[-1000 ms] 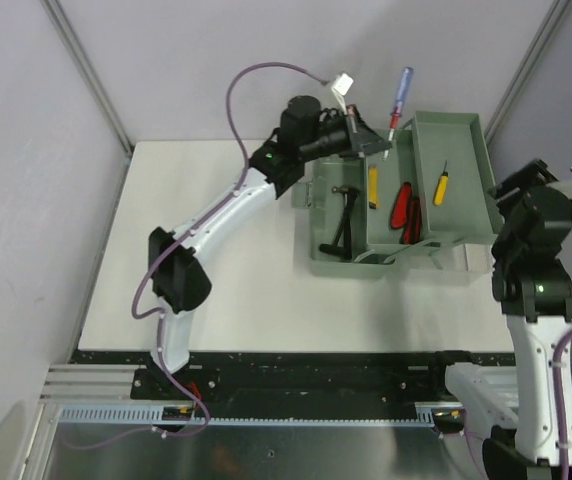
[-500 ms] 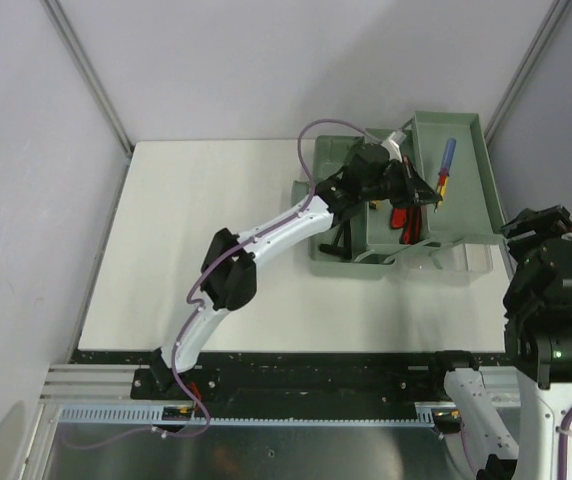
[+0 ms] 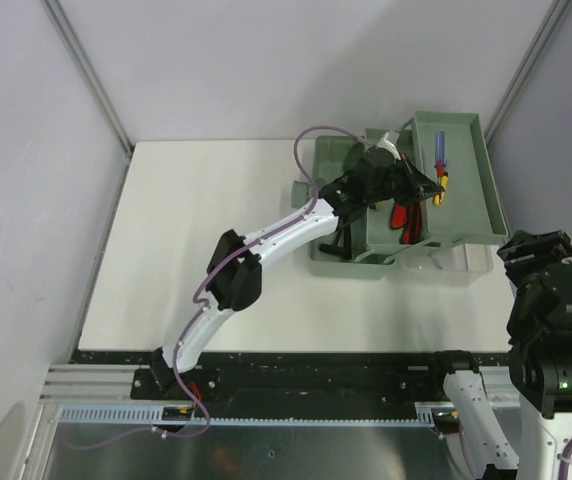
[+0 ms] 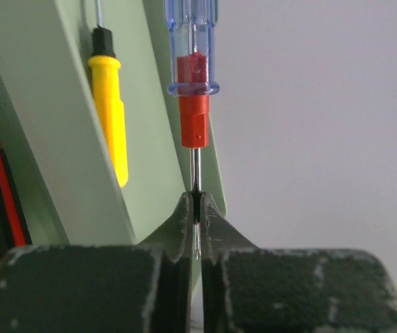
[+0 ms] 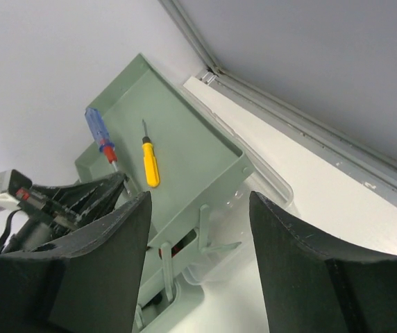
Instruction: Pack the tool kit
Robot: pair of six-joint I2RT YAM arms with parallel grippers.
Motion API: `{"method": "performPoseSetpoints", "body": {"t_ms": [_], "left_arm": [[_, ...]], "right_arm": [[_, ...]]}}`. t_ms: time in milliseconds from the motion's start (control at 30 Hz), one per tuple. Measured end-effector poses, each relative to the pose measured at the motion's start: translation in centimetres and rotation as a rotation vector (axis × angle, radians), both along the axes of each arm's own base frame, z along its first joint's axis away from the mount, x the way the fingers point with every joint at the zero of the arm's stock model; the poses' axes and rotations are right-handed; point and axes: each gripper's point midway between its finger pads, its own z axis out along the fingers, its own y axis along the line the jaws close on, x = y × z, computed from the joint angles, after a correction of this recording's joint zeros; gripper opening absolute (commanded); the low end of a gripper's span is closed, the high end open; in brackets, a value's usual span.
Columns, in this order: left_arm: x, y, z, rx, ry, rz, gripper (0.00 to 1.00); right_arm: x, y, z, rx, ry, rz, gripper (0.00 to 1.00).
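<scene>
The grey-green toolbox stands at the table's right with its inner tray raised. My left gripper is shut on the metal shaft of a blue-and-red screwdriver, whose handle hangs over the tray beside a yellow screwdriver. From above, the blue screwdriver's handle leans toward the far rim. Red tools lie in the box, and a hammer is partly hidden by my left arm. My right gripper is open and holds nothing, off the box's near right corner.
The translucent lid lies flat under the raised tray on the white table. Grey walls and a metal frame rail close in behind and to the right. My right arm stands at the near right edge.
My left arm swung the blue screwdriver from above the box's back edge down over the tray, beside the yellow one. My right arm drew back toward the near edge, its jaws narrowing slightly.
</scene>
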Motion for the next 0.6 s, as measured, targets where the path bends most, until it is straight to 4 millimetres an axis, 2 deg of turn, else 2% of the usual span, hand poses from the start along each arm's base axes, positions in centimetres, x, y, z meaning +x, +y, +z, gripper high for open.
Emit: {"method": "performPoseSetpoints", "body": {"t_ms": [67, 167, 267, 500, 600], "left_arm": [[0.6, -0.5, -0.8, -0.002, 0.006, 0.012, 0.09], [1.0, -1.1, -2.6, 0.003, 0.028, 0.018, 0.12], [1.2, -1.2, -2.4, -0.008, 0.017, 0.027, 0.13], [1.4, -1.3, -2.0, -0.022, 0.001, 0.048, 0.38], [1.4, -1.3, -1.4, -0.03, -0.013, 0.056, 0.44]], "right_arm": [[-0.5, 0.0, -0.1, 0.001, 0.006, 0.003, 0.63], [-1.3, 0.0, 0.2, 0.0, -0.002, 0.003, 0.62], [-1.9, 0.0, 0.6, 0.0, -0.021, 0.003, 0.63], [-2.3, 0.0, 0.5, -0.006, -0.01, 0.006, 0.63], [-2.4, 0.0, 0.4, -0.01, -0.005, 0.007, 0.64]]}}
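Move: The blue screwdriver, still pinched by its shaft in the left hand, is bound for the top tray, whose middle lies about 3 cm ahead, 5 cm right and 6 cm below. The yellow screwdriver lies in that tray some 2 cm ahead, 1 cm right and 5 cm down; the red cutters in the next tray are roughly 8 cm left, 4 cm back and 9 cm down. From the right hand the top tray's middle is about 21 cm ahead, 3 cm left and 15 cm down. The blue screwdriver is lowered about 2.5 cm towards the top tray's floor by the left hand, easing slightly forward and to the right, then let go as the fingers part to over a third of their range; the empty hand lifts again by about 1 cm. Meanwhile the right hand draws back some 2 cm, away from the tray, touching nothing. ##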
